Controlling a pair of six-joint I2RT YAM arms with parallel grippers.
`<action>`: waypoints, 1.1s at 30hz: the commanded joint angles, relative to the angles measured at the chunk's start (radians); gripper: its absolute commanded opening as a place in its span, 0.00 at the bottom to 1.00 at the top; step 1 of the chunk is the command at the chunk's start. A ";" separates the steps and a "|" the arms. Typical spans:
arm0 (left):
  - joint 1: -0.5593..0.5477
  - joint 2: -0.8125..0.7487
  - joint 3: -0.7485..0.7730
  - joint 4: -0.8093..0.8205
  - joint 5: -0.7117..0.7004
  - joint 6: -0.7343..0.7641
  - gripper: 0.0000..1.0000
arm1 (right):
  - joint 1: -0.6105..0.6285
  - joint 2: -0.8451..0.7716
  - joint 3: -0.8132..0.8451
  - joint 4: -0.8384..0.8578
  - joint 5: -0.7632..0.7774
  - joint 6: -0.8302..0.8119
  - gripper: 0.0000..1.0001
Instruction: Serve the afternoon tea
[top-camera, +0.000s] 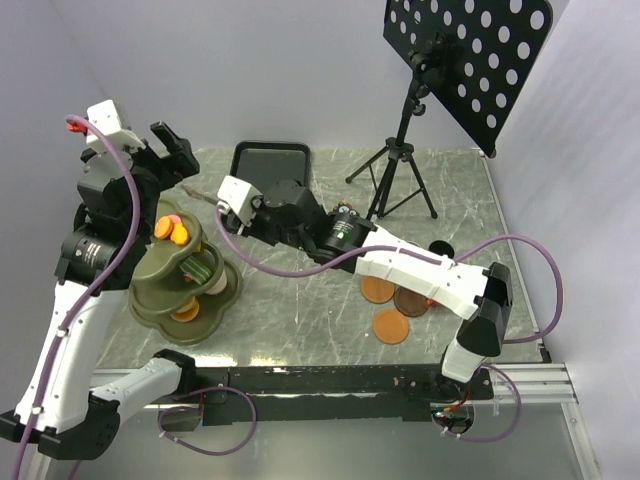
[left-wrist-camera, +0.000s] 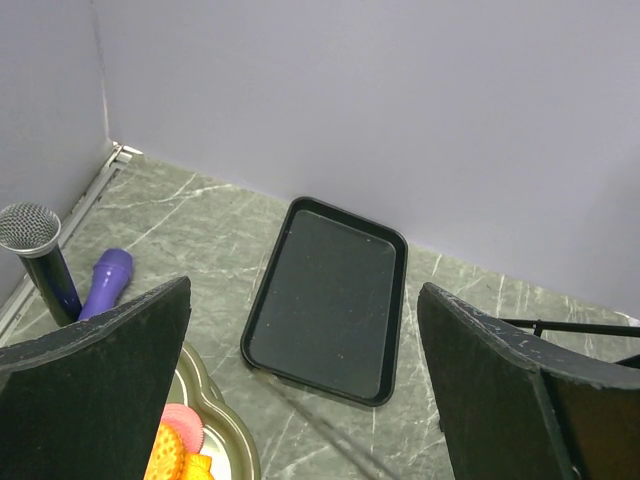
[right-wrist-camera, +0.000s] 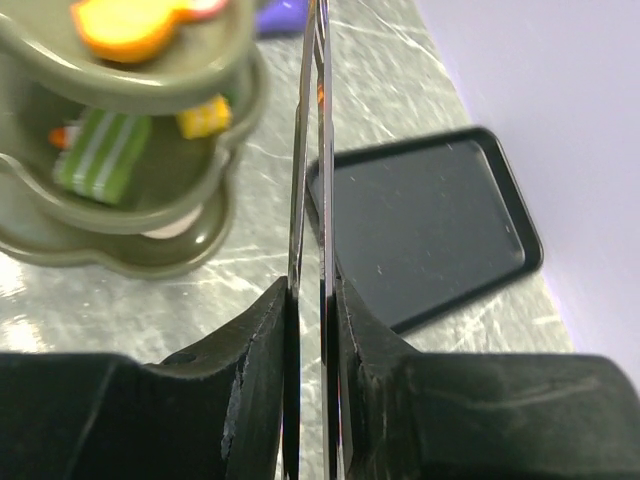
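An olive tiered stand (top-camera: 225, 290) carries the pastries: orange and pink ones (top-camera: 176, 232) on top, a green one (top-camera: 200, 268) on the middle level. The right wrist view shows the orange pastry (right-wrist-camera: 130, 20) and the green striped one (right-wrist-camera: 100, 160). Three brown-orange saucers (top-camera: 390, 326) lie at the centre right, with a dark cup (top-camera: 438, 248) behind them. My right gripper (top-camera: 224, 205) (right-wrist-camera: 312, 290) is shut on thin metal tongs (right-wrist-camera: 312, 180), whose tips point toward the stand's top tier. My left gripper (top-camera: 175, 148) (left-wrist-camera: 305, 300) hangs open and empty above the stand's far side.
A black rectangular tray (top-camera: 270, 165) (left-wrist-camera: 330, 300) (right-wrist-camera: 430, 230) lies at the back. A music stand with a tripod (top-camera: 400, 170) is at the back right. A microphone (left-wrist-camera: 40, 260) and a purple object (left-wrist-camera: 108, 280) sit by the left wall.
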 joint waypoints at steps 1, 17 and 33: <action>-0.003 0.014 0.031 0.008 0.005 -0.018 1.00 | -0.035 -0.084 -0.027 0.061 0.051 0.037 0.28; 0.106 0.053 0.100 -0.138 -0.025 -0.208 1.00 | -0.221 -0.095 -0.147 0.061 0.057 0.153 0.28; 0.295 0.126 0.171 -0.114 0.116 -0.197 1.00 | -0.246 -0.182 -0.409 0.176 0.031 0.055 0.28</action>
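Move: The right hand, holding the tongs, is bound for the bare table between the black tray and the small owl toy, about 15 cm ahead, 14 cm to its right and 31 cm below. The tray's middle is some 23 cm ahead and 2 cm right, the toy about 16 cm ahead and 20 cm right, both at table height; the cake stand is roughly 17 cm left, 5 cm back and 18 cm lower. From the empty left hand that bare spot lies about 11 cm ahead, 22 cm right and 44 cm below. The right hand carries the still-gripped tongs away from the cake stand towards the open table beside the tray, going about 11 cm right and 8 cm forward while sinking some 11 cm, steepest at the end, and turning about 20 degrees clockwise with its fingers tipping further down. The left hand, open and empty, dips slightly, then swings about 6 cm left and a little forward, turning slightly counter-clockwise high above the stand. ##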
